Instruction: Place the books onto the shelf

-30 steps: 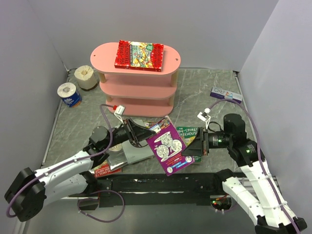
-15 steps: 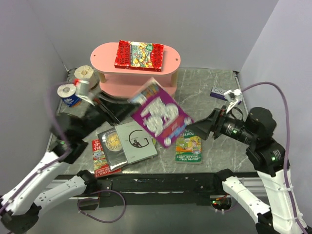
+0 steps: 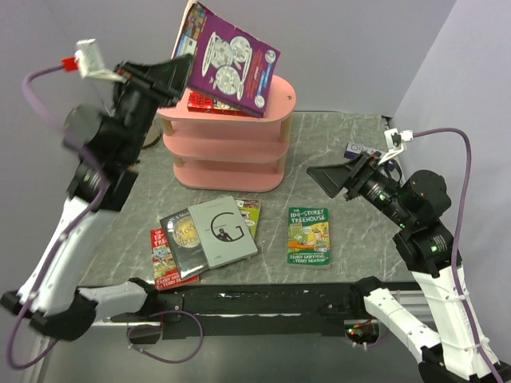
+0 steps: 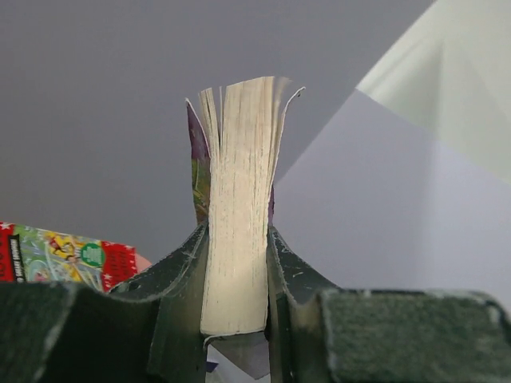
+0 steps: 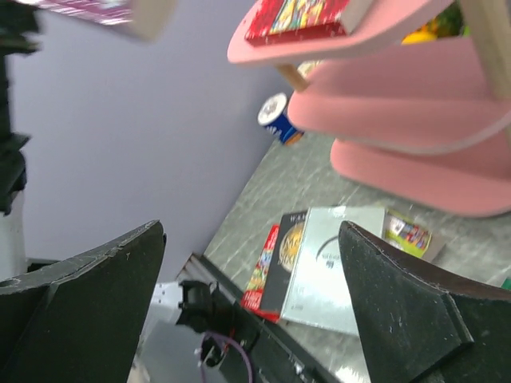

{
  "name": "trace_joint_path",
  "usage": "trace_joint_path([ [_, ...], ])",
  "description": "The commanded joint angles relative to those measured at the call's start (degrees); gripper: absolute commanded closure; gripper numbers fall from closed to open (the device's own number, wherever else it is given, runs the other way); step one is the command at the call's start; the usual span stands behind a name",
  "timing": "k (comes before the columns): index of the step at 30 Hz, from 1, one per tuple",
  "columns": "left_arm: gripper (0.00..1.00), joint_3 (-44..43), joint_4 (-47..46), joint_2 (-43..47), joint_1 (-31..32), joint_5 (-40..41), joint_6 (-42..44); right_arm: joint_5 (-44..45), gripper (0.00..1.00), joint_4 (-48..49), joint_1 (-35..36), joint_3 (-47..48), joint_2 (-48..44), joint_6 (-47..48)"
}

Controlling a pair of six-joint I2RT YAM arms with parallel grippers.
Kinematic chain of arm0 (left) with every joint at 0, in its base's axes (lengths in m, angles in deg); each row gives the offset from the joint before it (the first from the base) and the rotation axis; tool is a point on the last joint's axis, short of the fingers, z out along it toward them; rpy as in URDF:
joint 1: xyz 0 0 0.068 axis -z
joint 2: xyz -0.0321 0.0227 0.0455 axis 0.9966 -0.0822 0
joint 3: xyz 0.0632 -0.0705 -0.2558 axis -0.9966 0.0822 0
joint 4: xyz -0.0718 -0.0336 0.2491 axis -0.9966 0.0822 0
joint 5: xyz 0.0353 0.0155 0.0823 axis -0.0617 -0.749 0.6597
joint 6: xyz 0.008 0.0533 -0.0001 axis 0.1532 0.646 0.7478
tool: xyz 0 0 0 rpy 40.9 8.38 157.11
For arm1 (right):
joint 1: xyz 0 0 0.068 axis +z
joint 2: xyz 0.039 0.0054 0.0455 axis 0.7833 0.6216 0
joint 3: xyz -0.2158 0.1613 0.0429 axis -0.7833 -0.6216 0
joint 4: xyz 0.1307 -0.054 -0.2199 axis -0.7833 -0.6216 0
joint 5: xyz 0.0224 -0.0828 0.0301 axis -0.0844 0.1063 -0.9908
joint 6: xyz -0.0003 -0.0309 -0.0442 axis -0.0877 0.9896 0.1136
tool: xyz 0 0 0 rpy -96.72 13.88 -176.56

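My left gripper (image 3: 185,70) is raised high and shut on the purple book (image 3: 231,57), which it holds tilted in the air over the top board of the pink shelf (image 3: 227,148). In the left wrist view the book's page edge (image 4: 235,207) is clamped between both fingers. A red book (image 3: 206,102) lies on the top board. On the table lie a grey "G" book (image 3: 223,230), a dark book (image 3: 180,234), a red one (image 3: 162,262), a lime-green one (image 3: 251,209) and a green Treehouse book (image 3: 308,235). My right gripper (image 3: 326,176) hangs open and empty at the right, facing the shelf (image 5: 399,120).
A white-and-blue flat box (image 3: 358,148) lies at the back right behind the right arm. A blue-and-white roll (image 5: 276,116) stands left of the shelf by the wall. Grey walls close in both sides.
The right gripper opened, let go of the purple book and drew back to the right. The left arm swung the book up from lower in the air to above the shelf top.
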Motion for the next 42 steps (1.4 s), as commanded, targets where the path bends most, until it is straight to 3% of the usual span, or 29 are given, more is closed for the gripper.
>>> trace_joint_path([
  [1, 0.99, -1.51, -7.21, -5.84, -11.93, -12.80, -12.93, 3.35, 0.04, 7.32, 0.27, 0.12, 1.13, 1.16],
  [6, 0.99, -0.61, -23.99, -14.88, -21.43, -25.76, -28.30, 1.78, 0.06, 9.08, 0.27, 0.82, 3.24, 2.13],
  [9, 0.99, -3.15, -27.43, -19.81, -23.03, -29.46, -32.10, 2.21, 0.06, 9.08, 0.18, 1.09, 3.77, 3.18],
  [14, 0.99, -6.16, -22.88, -23.96, -22.94, -30.87, -31.07, 2.57, 0.06, 9.52, 0.27, 1.52, 5.17, 4.15],
  [20, 0.94, 2.36, -18.83, -21.77, -22.94, -27.54, -26.76, 1.77, 0.06, 11.01, 0.09, 1.09, 7.46, 3.27],
  [23, 0.78, 3.60, -14.55, -21.06, -22.86, -26.57, -23.25, 1.86, 0.06, 11.01, 0.18, 1.44, 8.68, 3.19],
  [27, 0.45, 3.60, -10.75, -21.15, -22.94, -25.60, -19.73, 1.86, 0.06, 11.62, 0.27, 1.88, 10.00, 2.49],
  [34, 0.26, -0.87, -3.82, -23.25, -22.94, -24.20, -16.65, -2.96, 0.11, 11.90, 0.44, 6.61, 15.36, 2.04],
  [40, 0.08, -3.69, 5.41, -23.17, -23.12, -20.42, -11.73, -6.48, 0.34, 8.29, 1.94, 15.23, 22.92, 4.24],
  [42, 0.05, -4.39, 7.09, -22.99, -23.29, -19.63, -10.15, -7.19, 0.54, 8.11, 2.46, 16.99, 25.03, 4.76],
])
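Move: The left hand holds the purple book by its left edge, the book's middle about 9 cm to the hand's right and 5 cm ahead. The place for it is the red book on the shelf top, some 16 cm ahead, 8 cm right and 22 cm below; the pink shelf top lies beneath that, about 24 cm below the hand. From the empty right hand the red book is roughly 25 cm ahead, 24 cm left and slightly lower. The left hand carries the held purple book about 19 cm forward while already sinking towards the red book, then stops going forward and settles lower, some 18 cm down in all, its fingers tipping down by nearly 30 degrees as they open wide late on and let go of the purple book's left edge. Meanwhile the empty right hand eases forward towards the shelf, about 9 cm in all, swinging roughly 5 cm left at the end with its wide-open fingers partly closing, still clear of both books. ##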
